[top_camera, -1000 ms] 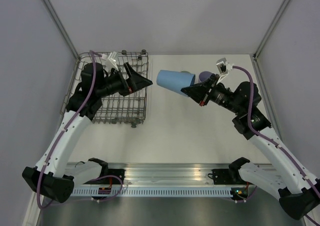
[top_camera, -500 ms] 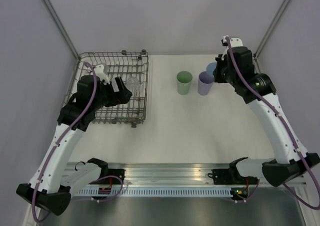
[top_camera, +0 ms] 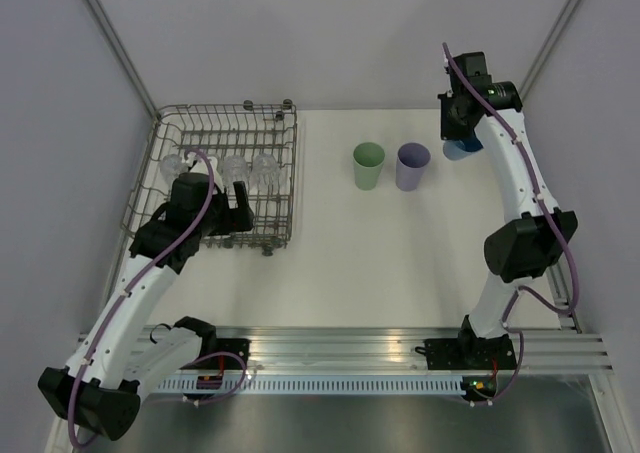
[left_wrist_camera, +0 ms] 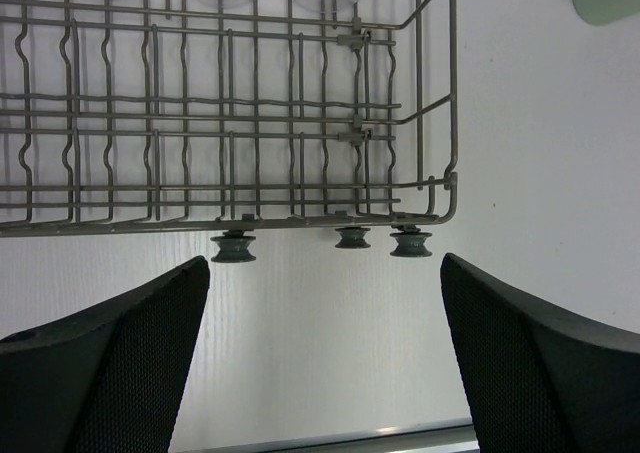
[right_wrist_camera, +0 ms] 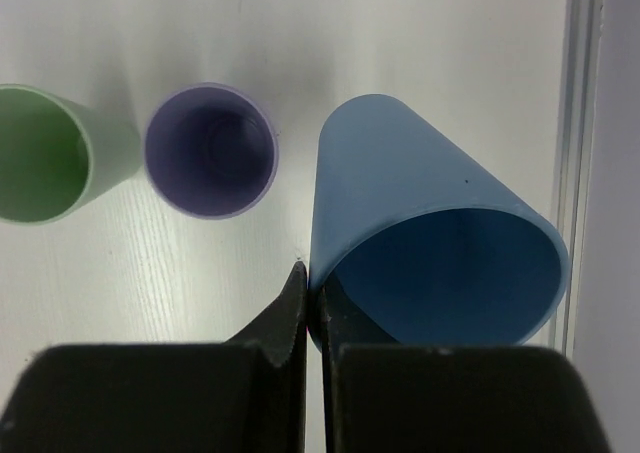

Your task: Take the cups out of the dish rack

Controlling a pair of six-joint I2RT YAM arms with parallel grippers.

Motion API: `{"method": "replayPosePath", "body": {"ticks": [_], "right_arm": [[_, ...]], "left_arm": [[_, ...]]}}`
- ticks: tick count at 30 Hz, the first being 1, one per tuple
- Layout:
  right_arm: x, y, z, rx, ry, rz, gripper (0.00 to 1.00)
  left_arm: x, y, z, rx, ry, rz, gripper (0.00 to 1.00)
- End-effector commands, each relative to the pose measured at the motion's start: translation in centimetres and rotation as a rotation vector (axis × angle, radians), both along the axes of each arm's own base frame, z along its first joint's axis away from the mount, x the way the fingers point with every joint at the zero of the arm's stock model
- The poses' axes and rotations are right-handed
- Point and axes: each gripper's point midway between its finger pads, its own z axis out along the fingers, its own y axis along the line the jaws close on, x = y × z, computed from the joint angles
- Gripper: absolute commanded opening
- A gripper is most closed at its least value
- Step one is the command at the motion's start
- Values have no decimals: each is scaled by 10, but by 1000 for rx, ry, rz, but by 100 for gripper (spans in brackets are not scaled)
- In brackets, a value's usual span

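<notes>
The grey wire dish rack [top_camera: 294, 173] stands at the far left of the table, with four clear cups [top_camera: 236, 167] in a row in its far half. My left gripper [top_camera: 240, 211] hovers open and empty over the rack's near edge; in the left wrist view its fingers [left_wrist_camera: 110, 363] flank the rack's small feet [left_wrist_camera: 233, 247]. A pale green cup [top_camera: 368, 165] and a lavender cup [top_camera: 412, 165] stand mouth-up on the table. Just right of them my right gripper [right_wrist_camera: 312, 278] is shut on the near rim of the blue cup [right_wrist_camera: 430, 223], also mouth-up.
A metal rail [right_wrist_camera: 580, 123] runs along the table's right edge close beside the blue cup. Grey walls close in the left, right and back. The arms' base rail [top_camera: 330, 358] crosses the near edge.
My right arm has carried the blue cup from the table's middle to the far right, beside the lavender cup. My left arm has drawn back to the rack's near edge, uncovering the clear cups.
</notes>
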Motion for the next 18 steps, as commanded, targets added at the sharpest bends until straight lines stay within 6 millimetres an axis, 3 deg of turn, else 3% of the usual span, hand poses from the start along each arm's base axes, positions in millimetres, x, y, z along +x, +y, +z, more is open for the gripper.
{"method": "replayPosePath", "body": {"ticks": [1,12,18], "right_arm": [[3,-24,-28,-12,132,-10,1],[21,-30,-102,9,303,-9,0],[33,-27,-120,16,338,0,0]], "left_arm": [[1,2,7,15,-70,-20,100],[0,-4,7,-6,-70,-49,100],[0,-5,5,-8,-68,-54,100]]}}
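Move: The right hand holds the blue cup by the left side of its rim, high over the table. Its place is the bare spot about 6 cm to the right, 3 cm ahead and some 26 cm below. The purple cup stands about 6 cm left of the hand and 3 cm ahead, with the green cup some 11 cm farther left in the same row, both middles about 20 cm down. From the left hand that spot lies about 20 cm ahead, 55 cm right and 21 cm below. Down by about 12 cm, quick at first and then slowing, the right hand lowers the blue cup towards the bare spot to the right of the purple cup, drifting some 3 cm forward and 3 cm right. The wrist tips the fingers about 20 degrees steeper, swinging the cup towards upright, while the shut fingers keep their pinch on its rim. ##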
